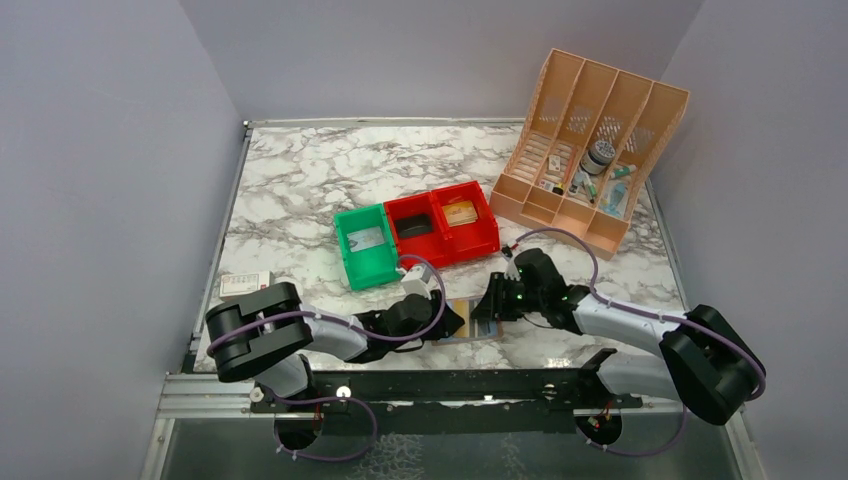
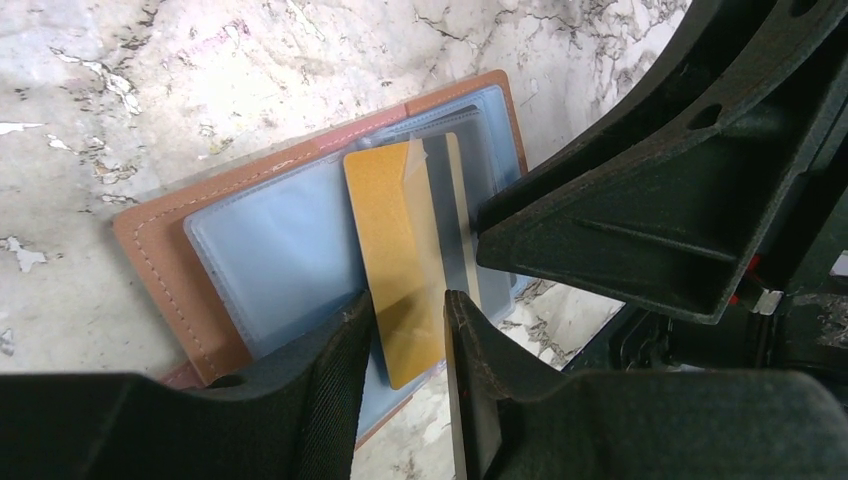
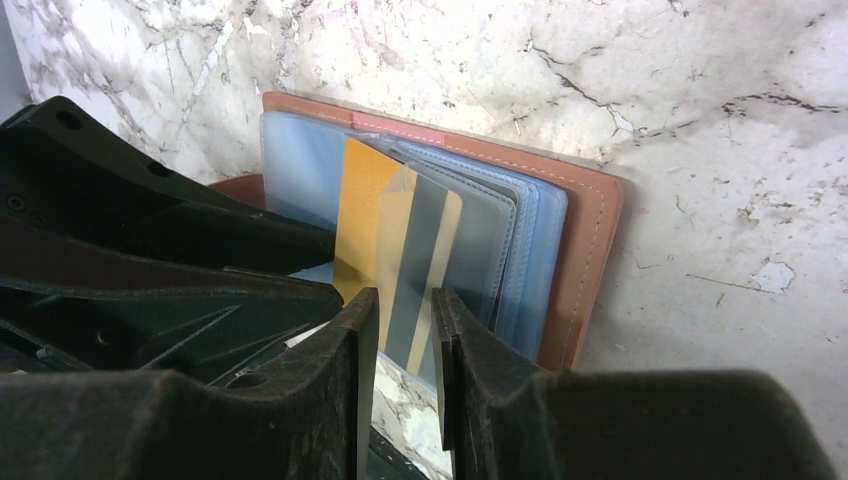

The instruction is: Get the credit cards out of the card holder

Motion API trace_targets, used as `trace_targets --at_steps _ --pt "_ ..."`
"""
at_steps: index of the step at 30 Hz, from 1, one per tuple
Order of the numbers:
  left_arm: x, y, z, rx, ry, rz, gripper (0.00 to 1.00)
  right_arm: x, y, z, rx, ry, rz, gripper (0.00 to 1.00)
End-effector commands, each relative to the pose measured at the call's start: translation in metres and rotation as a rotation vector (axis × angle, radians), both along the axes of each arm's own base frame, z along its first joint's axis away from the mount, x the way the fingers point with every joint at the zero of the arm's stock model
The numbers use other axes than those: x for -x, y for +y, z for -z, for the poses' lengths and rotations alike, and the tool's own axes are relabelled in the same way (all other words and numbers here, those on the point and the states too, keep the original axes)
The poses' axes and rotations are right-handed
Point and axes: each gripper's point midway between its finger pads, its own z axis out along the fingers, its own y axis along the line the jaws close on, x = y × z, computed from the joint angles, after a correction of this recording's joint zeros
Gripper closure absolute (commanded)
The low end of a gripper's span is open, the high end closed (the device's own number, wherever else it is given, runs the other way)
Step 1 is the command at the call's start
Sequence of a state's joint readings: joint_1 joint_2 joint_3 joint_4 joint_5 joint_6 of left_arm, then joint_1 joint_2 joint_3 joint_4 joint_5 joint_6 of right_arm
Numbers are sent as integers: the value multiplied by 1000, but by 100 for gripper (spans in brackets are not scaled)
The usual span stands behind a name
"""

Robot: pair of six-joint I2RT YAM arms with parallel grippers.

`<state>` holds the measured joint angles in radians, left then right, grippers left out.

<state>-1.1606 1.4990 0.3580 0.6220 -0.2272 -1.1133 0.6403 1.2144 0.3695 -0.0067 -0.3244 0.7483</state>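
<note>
The card holder (image 1: 470, 328) lies open on the marble between my two grippers, brownish-pink with pale blue-grey clear pockets (image 2: 270, 250). A yellow-gold credit card (image 2: 400, 240) with a dark stripe sticks partway out of a pocket, slanted across the holder (image 3: 590, 230). My left gripper (image 2: 408, 300) hovers over the card's free end, jaws apart, and the card (image 3: 365, 220) shows flat behind the gap. My right gripper (image 3: 405, 295) stands at the holder's other side with a narrow gap, only marble and the card's striped end showing through. No dark grey card shows in the holder.
A green bin (image 1: 366, 245) and two joined red bins (image 1: 445, 225) stand just beyond the holder, with flat items inside. A peach slotted organizer (image 1: 590, 150) sits at the back right. A small pale box (image 1: 245, 283) lies at the left edge.
</note>
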Motion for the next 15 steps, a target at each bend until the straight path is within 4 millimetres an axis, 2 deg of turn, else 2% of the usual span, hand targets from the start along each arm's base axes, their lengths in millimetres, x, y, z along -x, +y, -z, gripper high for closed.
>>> trace_targets --at_steps 1,10,15 --pt "9 2 19 -35 47 20 66 11 -21 25 104 45 33 72" --pt "8 -4 15 -13 43 29 80 11 -26 24 114 28 44 72" --pt "5 -2 11 -7 24 15 96 7 -28 22 146 23 40 72"
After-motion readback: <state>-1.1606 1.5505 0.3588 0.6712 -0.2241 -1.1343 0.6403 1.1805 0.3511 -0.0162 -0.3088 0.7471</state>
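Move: Just beyond and to the right of the left hand is the gold credit card, its middle about 1 cm ahead, 2 cm right and 1 cm below; the card holder under it is centred about 1 cm ahead, 1 cm right and 1 cm below. The red bin with cards lies some 20 cm ahead and 1 cm right, the green bin about 15 cm ahead and 18 cm left. From the right hand the card's middle is about 1 cm ahead, 1 cm left and 1 cm below. Closing its part-open fingers most of the way on the card's exposed left edge, the left hand sinks a little under 1 cm and edges about half a centimetre right, without any real turn of the wrist, to pinch the strip that sticks out of the clear sleeve. The right hand stays over the sleeve's stripe side, its narrow finger gap unchanged. ##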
